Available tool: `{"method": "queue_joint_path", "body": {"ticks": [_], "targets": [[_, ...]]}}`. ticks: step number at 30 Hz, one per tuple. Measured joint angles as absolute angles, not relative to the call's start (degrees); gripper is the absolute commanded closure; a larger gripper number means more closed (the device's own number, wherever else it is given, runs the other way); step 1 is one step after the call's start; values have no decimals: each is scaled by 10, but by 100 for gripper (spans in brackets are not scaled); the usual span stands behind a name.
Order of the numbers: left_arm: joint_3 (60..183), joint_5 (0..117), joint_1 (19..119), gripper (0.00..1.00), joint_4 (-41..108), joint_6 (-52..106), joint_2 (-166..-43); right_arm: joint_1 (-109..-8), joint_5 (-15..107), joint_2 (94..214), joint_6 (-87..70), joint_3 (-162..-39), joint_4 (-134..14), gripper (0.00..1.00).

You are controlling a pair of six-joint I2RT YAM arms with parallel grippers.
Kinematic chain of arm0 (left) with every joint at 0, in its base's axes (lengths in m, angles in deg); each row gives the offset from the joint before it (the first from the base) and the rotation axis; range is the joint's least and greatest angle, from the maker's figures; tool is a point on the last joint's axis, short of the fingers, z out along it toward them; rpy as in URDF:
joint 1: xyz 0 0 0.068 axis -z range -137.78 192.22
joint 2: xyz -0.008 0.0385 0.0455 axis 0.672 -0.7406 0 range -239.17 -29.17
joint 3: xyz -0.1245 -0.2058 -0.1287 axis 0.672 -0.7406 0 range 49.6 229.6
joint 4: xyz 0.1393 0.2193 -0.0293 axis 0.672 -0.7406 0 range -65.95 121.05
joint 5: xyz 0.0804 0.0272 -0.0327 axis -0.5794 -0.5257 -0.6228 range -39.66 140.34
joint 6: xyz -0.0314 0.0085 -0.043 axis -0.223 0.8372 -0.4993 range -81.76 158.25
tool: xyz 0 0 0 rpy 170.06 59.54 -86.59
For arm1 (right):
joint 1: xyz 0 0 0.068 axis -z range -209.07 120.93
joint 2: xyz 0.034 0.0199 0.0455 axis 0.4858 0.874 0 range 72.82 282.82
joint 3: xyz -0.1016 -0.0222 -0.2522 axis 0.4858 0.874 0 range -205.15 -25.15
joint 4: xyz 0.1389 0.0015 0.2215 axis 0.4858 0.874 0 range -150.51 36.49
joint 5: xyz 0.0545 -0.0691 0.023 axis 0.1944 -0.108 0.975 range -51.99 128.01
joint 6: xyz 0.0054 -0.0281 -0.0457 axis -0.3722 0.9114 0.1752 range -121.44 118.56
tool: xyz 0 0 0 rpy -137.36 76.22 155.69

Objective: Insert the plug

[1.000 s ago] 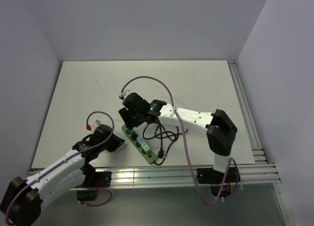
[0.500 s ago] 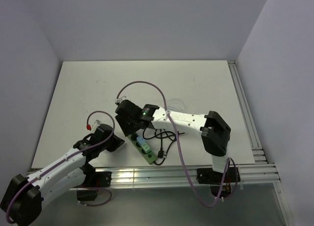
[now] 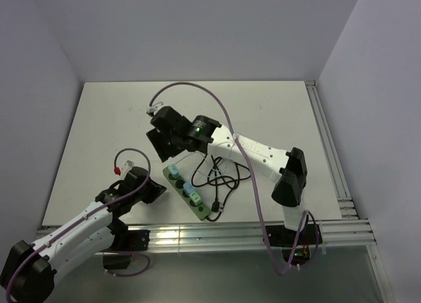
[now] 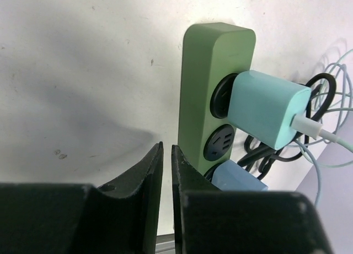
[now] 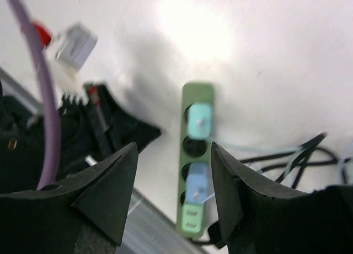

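Note:
A green power strip [image 3: 201, 211] lies near the table's front edge. A teal plug [image 3: 173, 171] sits in its far end socket, with a blue plug [image 3: 187, 187] and a green plug [image 3: 196, 199] further along. My right gripper [image 3: 159, 144] hovers open and empty above the strip's far end; its wrist view shows the teal plug [image 5: 199, 120] and an empty socket [image 5: 194, 146] below the gripper [image 5: 174, 147]. My left gripper [image 4: 166, 150] is shut on nothing, resting beside the strip [image 4: 207, 88], left of the teal plug [image 4: 267, 113].
A coil of black cable [image 3: 220, 181] and thin pale cables lie right of the strip. The aluminium rail [image 3: 230, 234] runs along the front edge. The purple wrist cable [image 3: 197, 93] arcs over the right arm.
My right gripper has risen and moved back-left off the strip's far end, leaving the teal plug seated in the end socket. The left arm has barely moved.

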State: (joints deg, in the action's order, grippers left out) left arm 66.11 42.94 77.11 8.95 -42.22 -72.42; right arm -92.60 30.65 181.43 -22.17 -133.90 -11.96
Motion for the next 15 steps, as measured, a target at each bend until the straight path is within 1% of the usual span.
{"method": "queue_joint_path", "body": {"ticks": [6,10,15], "targets": [[657,428,771,84,81,-438,-701,-868,336,1895,-176,-1455,-74,38],[653,413,771,82,54,-462,-671,-858,364,1946,-162,-1461,-49,38],[649,391,771,81,23,-495,-664,-863,388,1970,-158,-1455,-24,40]]}}
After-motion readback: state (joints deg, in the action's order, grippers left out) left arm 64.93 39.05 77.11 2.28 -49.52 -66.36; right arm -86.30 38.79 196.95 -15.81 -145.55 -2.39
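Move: The teal plug in the strip's far-left socket lies roughly 2 cm ahead of the right hand, hardly to either side and some 16 cm below. From that hand, the blue plug is about 3 cm back and 5 cm right, and the green plug 7 cm back and 8 cm right, both about 16 cm down. From the left hand, the teal plug is some 6 cm ahead, 4 cm right, about level in height. Right hand swings 5 cm forward, then sinks 8 cm towards the teal plug, fingers open; left hand eases leftward. ##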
